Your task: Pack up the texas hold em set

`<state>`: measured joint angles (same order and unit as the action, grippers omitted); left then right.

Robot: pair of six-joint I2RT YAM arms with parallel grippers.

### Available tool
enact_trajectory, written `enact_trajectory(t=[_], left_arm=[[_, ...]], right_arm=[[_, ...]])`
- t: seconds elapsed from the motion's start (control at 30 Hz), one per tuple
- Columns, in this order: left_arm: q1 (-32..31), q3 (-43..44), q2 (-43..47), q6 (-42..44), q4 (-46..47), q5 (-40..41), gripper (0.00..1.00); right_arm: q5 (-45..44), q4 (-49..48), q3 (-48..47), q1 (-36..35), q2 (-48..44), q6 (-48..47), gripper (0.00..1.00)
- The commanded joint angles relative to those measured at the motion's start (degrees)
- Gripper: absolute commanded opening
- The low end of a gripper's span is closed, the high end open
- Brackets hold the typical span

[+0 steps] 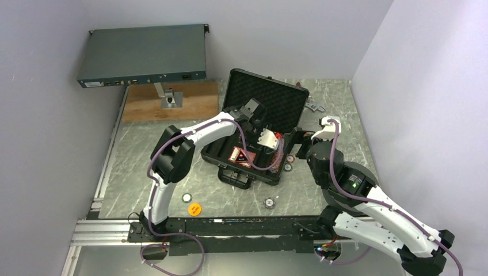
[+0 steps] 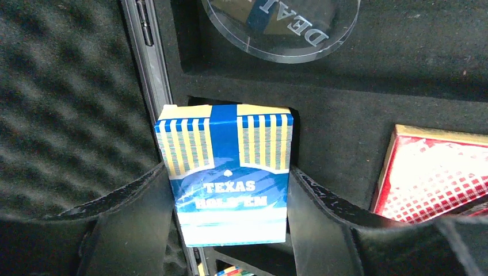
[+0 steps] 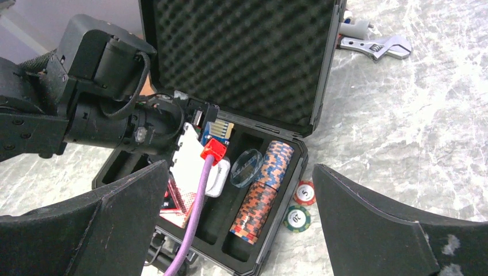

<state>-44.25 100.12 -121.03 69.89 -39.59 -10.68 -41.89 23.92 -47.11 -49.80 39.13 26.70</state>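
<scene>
The black case [image 1: 286, 103] lies open in mid-table, its foam lid [image 3: 241, 52] upright. My left gripper [image 2: 230, 230] is opening around a blue "Texas Hold'em" card deck [image 2: 227, 172] at a foam slot beside a red deck [image 2: 437, 172] and a clear dealer button [image 2: 282, 26]. My right gripper [image 3: 240, 167] hangs open above the case's right edge, holding nothing. A row of chips [image 3: 265, 190] fills one slot. A red chip [image 3: 304, 192] and a green chip [image 3: 297, 218] lie on the table beside the case. An orange disc [image 1: 194, 209] and two more chips [image 1: 187, 198] [image 1: 269, 202] lie near the front.
A grey-blue rack box [image 1: 144, 56] stands on a wooden board [image 1: 172, 100] at the back left. A wrench [image 3: 374, 46] lies behind the case on the right. Walls close in on the table's left and right sides.
</scene>
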Motion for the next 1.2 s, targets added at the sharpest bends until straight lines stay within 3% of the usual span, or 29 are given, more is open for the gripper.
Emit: enact_trajectory(t=[0.0, 0.03, 0.07, 0.4, 0.6, 0.8, 0.97, 1.07, 1.17], left_arm=[[0.0, -4.3, 3.4, 1.3, 0.9, 3.0, 0.90], [0.0, -4.7, 3.7, 1.1, 1.7, 3.4, 0.98], [0.0, -4.9, 4.0, 1.0, 2.3, 4.0, 0.99], [0.3, -5.1, 9.4, -0.3, 4.3, 4.0, 1.00], [1.3, -9.2, 17.2, -8.7, 15.2, 4.1, 1.00], [1.6, -16.2, 26.3, -19.4, 25.2, 10.3, 1.00], [1.6, -28.3, 38.5, -29.8, 33.8, 22.7, 1.00], [2.0, -31.5, 43.5, -40.8, 31.2, 28.8, 1.00], [2.2, -31.4, 45.3, -53.8, 21.0, 30.2, 1.00]], right_arm=[[0.2, -0.6, -1.0, 0.1, 0.1, 0.7, 0.99], [0.2, -0.6, -1.0, 0.1, 0.3, 0.8, 0.99], [0.2, -0.7, -0.9, 0.1, 0.3, 0.8, 0.99], [0.4, -0.9, -1.0, 0.1, 0.9, 0.8, 0.99], [0.6, -1.4, -1.2, 0.1, 1.7, 1.1, 0.99], [1.8, -3.2, -1.3, 0.1, 3.8, 1.7, 0.99], [3.3, -4.9, -1.8, 0.1, 6.9, 2.3, 0.99], [4.4, -6.5, -2.5, 0.1, 9.8, 2.4, 0.99], [6.3, -8.7, -3.9, 0.1, 13.6, 1.4, 0.97]])
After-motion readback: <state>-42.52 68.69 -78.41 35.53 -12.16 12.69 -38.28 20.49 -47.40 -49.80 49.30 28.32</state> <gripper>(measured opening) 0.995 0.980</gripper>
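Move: My left hand still grips the blue card deck in the case; the recess it is meant for is right under the fingertips, about 2 cm down. At much that level, the red card deck lies some 8 cm back and 3 cm left, the clear dealer button about 5 cm back and 7 cm right, and the chip row some 8 cm back and 10 cm right. From my right hand the recess is about 13 cm ahead, 13 cm left and 21 cm below. I open my left fingers wide to let go of the blue deck, easing off by about 1 cm, then lift the hand clear, some 19 cm up and late on about 11 cm to the left, the wrist swinging counter-clockwise by roughly 40 degrees and tilting. My right hand, fingers staying open, starts late towards the case, about 4 cm left and 3 cm down, with a little forward. ##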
